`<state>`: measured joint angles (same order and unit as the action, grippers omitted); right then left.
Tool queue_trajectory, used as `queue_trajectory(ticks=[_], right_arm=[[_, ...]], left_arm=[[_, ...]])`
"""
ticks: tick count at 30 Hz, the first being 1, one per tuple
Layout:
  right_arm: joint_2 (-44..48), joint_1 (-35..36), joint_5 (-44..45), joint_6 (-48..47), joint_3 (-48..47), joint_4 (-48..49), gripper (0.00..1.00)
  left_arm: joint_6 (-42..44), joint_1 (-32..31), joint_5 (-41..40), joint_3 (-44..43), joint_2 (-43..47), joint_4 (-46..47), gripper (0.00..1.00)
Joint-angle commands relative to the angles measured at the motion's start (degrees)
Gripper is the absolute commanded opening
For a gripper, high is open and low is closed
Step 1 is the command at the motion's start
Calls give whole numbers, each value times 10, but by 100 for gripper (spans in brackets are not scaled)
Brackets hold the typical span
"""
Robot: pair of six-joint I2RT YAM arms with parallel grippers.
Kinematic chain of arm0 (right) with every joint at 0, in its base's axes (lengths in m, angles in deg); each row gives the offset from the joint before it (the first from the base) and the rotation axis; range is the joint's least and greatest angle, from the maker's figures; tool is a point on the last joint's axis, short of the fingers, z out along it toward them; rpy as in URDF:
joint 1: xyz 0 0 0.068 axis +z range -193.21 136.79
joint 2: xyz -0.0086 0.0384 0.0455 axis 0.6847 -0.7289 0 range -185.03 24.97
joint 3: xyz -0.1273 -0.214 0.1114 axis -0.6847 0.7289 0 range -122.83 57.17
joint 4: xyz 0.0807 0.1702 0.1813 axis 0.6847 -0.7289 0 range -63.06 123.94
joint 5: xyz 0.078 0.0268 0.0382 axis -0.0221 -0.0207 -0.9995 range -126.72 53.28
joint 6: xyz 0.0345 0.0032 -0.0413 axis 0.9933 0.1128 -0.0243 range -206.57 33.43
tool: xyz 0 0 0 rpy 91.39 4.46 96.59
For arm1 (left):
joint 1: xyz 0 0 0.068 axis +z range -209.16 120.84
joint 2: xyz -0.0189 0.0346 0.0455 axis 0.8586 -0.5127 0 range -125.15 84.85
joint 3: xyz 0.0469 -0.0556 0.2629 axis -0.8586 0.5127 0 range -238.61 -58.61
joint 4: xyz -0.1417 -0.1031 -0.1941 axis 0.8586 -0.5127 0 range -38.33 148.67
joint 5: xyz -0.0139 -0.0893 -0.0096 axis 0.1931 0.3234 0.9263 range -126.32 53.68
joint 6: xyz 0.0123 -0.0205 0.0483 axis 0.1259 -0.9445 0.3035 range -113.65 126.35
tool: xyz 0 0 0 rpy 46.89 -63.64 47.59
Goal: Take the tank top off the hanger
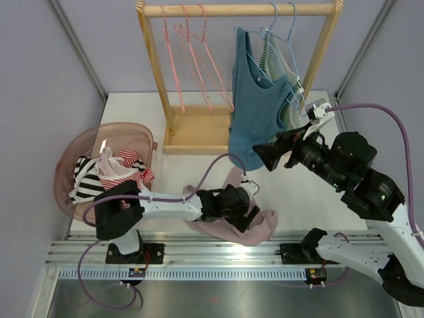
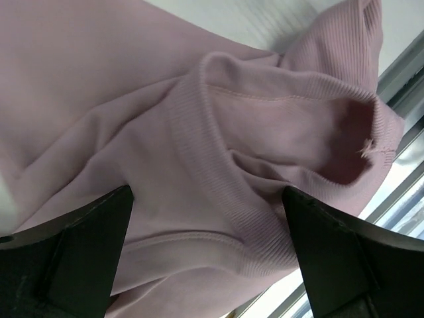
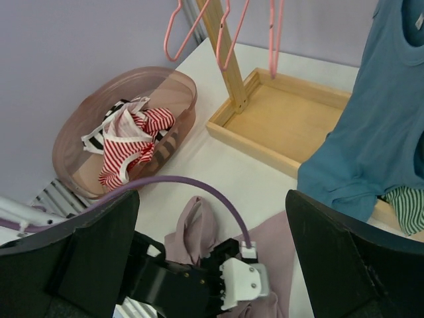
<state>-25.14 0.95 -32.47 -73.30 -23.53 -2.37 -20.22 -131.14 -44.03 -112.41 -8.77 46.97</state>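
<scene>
A pink tank top (image 1: 264,226) lies crumpled on the white table near the front edge, off any hanger. My left gripper (image 1: 249,209) hovers right over it, open; the ribbed pink fabric (image 2: 132,99) fills the left wrist view, and the left gripper (image 2: 207,199) grips none of it. A blue tank top (image 1: 255,109) hangs from a light blue hanger (image 1: 281,26) on the wooden rack (image 1: 152,59). My right gripper (image 1: 262,154) is raised in front of the blue top, open and empty. In the right wrist view the blue top (image 3: 377,119) is at the upper right of the right gripper (image 3: 212,199).
A green striped top (image 1: 286,109) hangs behind the blue one. Several empty pink hangers (image 1: 192,53) hang on the rack's left side. A brown translucent basket (image 1: 79,159) at the left holds red-striped and black-striped clothes (image 1: 119,169). The rack's wooden base tray (image 3: 291,119) sits mid-table.
</scene>
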Motion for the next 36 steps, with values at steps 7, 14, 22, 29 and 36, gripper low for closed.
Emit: queue_trajectory(ticks=[7,14,22,29,36], right_arm=[[38,3,-81,30,20,13,99],[66,3,-86,28,31,12,100],[77,3,-62,19,37,6,100],[79,3,-50,14,41,9,99],[74,2,-53,15,39,19,99]], left_arm=[[-24,-64,-79,-64,-119,-23,72],[-49,-65,-100,-28,-90,-22,0],[-109,-62,-286,-16,123,-147,0],[-163,-31,-403,-30,323,-300,0],[-175,63,-445,-70,427,-445,0]])
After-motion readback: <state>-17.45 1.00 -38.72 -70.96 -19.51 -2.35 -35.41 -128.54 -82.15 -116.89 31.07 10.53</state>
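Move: The pink tank top lies crumpled on the table right under the left hand's open fingers: its middle is some 5 cm left, 2 cm ahead and 4 cm below. The clothes bin is about 44 cm to the left and 18 cm ahead; the wooden rack's base is about 33 cm ahead and 5 cm left. From the right hand, the tank top's middle is roughly 8 cm left, 6 cm back and 41 cm below. Dipping about 3 cm, with a similar shift right and slightly back, the left hand closes its wide-open fingers on the bunched fabric of the pink tank top. Then it lifts the tank top and sweeps it left, roughly 20 cm each way and somewhat forward, towards the clothes bin, turning some 40 degrees counter-clockwise. The right hand, open and empty, backs off about 4 cm. ##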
